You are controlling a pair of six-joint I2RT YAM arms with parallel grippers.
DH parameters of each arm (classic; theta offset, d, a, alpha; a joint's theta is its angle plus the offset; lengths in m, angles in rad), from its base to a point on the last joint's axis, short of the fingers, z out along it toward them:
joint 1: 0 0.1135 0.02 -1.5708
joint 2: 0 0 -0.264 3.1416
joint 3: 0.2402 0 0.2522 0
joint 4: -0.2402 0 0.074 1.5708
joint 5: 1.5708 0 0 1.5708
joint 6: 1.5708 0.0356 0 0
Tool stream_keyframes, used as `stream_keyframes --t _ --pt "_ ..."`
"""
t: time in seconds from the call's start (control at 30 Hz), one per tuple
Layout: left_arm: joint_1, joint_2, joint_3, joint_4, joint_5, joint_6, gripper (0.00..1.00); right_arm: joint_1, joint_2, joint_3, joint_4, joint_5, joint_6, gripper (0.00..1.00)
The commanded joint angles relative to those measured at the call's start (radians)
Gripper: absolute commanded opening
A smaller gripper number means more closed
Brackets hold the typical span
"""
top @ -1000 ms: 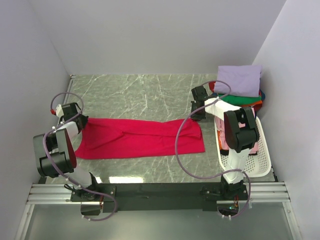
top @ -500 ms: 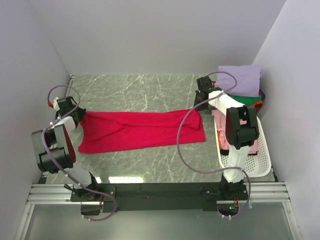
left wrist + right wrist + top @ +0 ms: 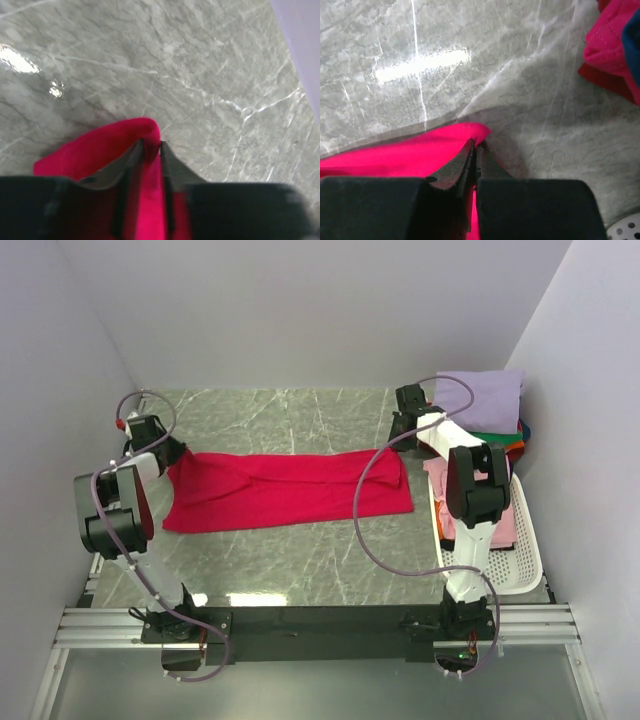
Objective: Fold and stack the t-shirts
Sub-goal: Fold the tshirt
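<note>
The crimson t-shirt (image 3: 280, 490) lies in a long folded band across the marble table. My left gripper (image 3: 168, 452) is at its far left corner. In the left wrist view that gripper (image 3: 150, 146) has its jaws slightly parted, with a fold of the red cloth (image 3: 100, 150) still lying between them. My right gripper (image 3: 402, 432) is at the shirt's far right corner; in the right wrist view it (image 3: 476, 144) is shut on the red hem (image 3: 395, 150). A lavender t-shirt (image 3: 480, 400) tops a folded stack over a green one (image 3: 490, 438) at the back right.
A white perforated basket (image 3: 525, 550) stands along the right wall with a pink shirt (image 3: 505, 525) in it; its corner (image 3: 627, 227) shows in the right wrist view, near more pink and blue cloth (image 3: 610, 35). White walls close in on three sides.
Both grippers moved toward the far wall, dragging the red shirt's far edge with them. The left jaws, shut before, have parted a little.
</note>
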State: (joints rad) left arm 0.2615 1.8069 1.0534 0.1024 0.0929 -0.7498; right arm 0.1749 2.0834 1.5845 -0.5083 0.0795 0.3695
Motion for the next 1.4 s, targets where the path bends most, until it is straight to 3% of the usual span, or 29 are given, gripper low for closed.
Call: stream_keyframes --t 0.0,0.03,0.13,0.3,0.33,0.47,0.83,1.37 --pt "-0.016 -0.055 0.013 -0.017 -0.062 0.030 0.27 -0.012 -0.048 0.023 0.025 -0.030 -0.014 0.07" --pt "-0.027 -0.075 0.001 -0.021 -0.090 0.032 0.33 -0.014 -0.062 0.000 0.043 -0.062 -0.026 0.20" --pt "-0.088 -0.167 -0.049 -0.029 -0.177 0.038 0.46 -0.009 -0.137 -0.058 0.079 -0.130 -0.050 0.42" --pt "-0.177 -0.305 -0.122 -0.075 -0.334 0.001 0.62 0.015 -0.258 -0.132 0.079 -0.153 -0.087 0.55" --pt "-0.201 -0.323 -0.136 -0.078 -0.347 0.000 0.69 0.018 -0.275 -0.165 0.076 -0.152 -0.093 0.56" --pt "-0.272 -0.399 -0.188 -0.087 -0.378 0.010 0.70 0.040 -0.371 -0.277 0.091 -0.149 -0.089 0.57" --pt "-0.418 -0.331 -0.239 -0.090 -0.309 0.141 0.70 0.106 -0.424 -0.431 0.077 -0.081 -0.063 0.58" --pt "-0.462 -0.146 -0.138 -0.153 -0.285 0.175 0.67 0.121 -0.427 -0.472 0.080 -0.038 -0.060 0.58"
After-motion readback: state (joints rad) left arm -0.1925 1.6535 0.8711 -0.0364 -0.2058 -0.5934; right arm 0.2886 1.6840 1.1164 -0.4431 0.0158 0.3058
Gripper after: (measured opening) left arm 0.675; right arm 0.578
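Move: At the t-shirt's far left corner, the left hand has the left sleeve fold about 16 cm to its right, 8 cm back and 5 below; the near left corner lies 20 cm back, 4 left. From the right hand, at the far right corner, the right sleeve hem lies roughly 9 cm back, 3 left and 3 below; the purple stack is 10 ahead, 19 right, the basket 21 back, 22 right. Both hands release the far corners, rise, draw back and sink over the shirt, the left 14 cm rightward. ##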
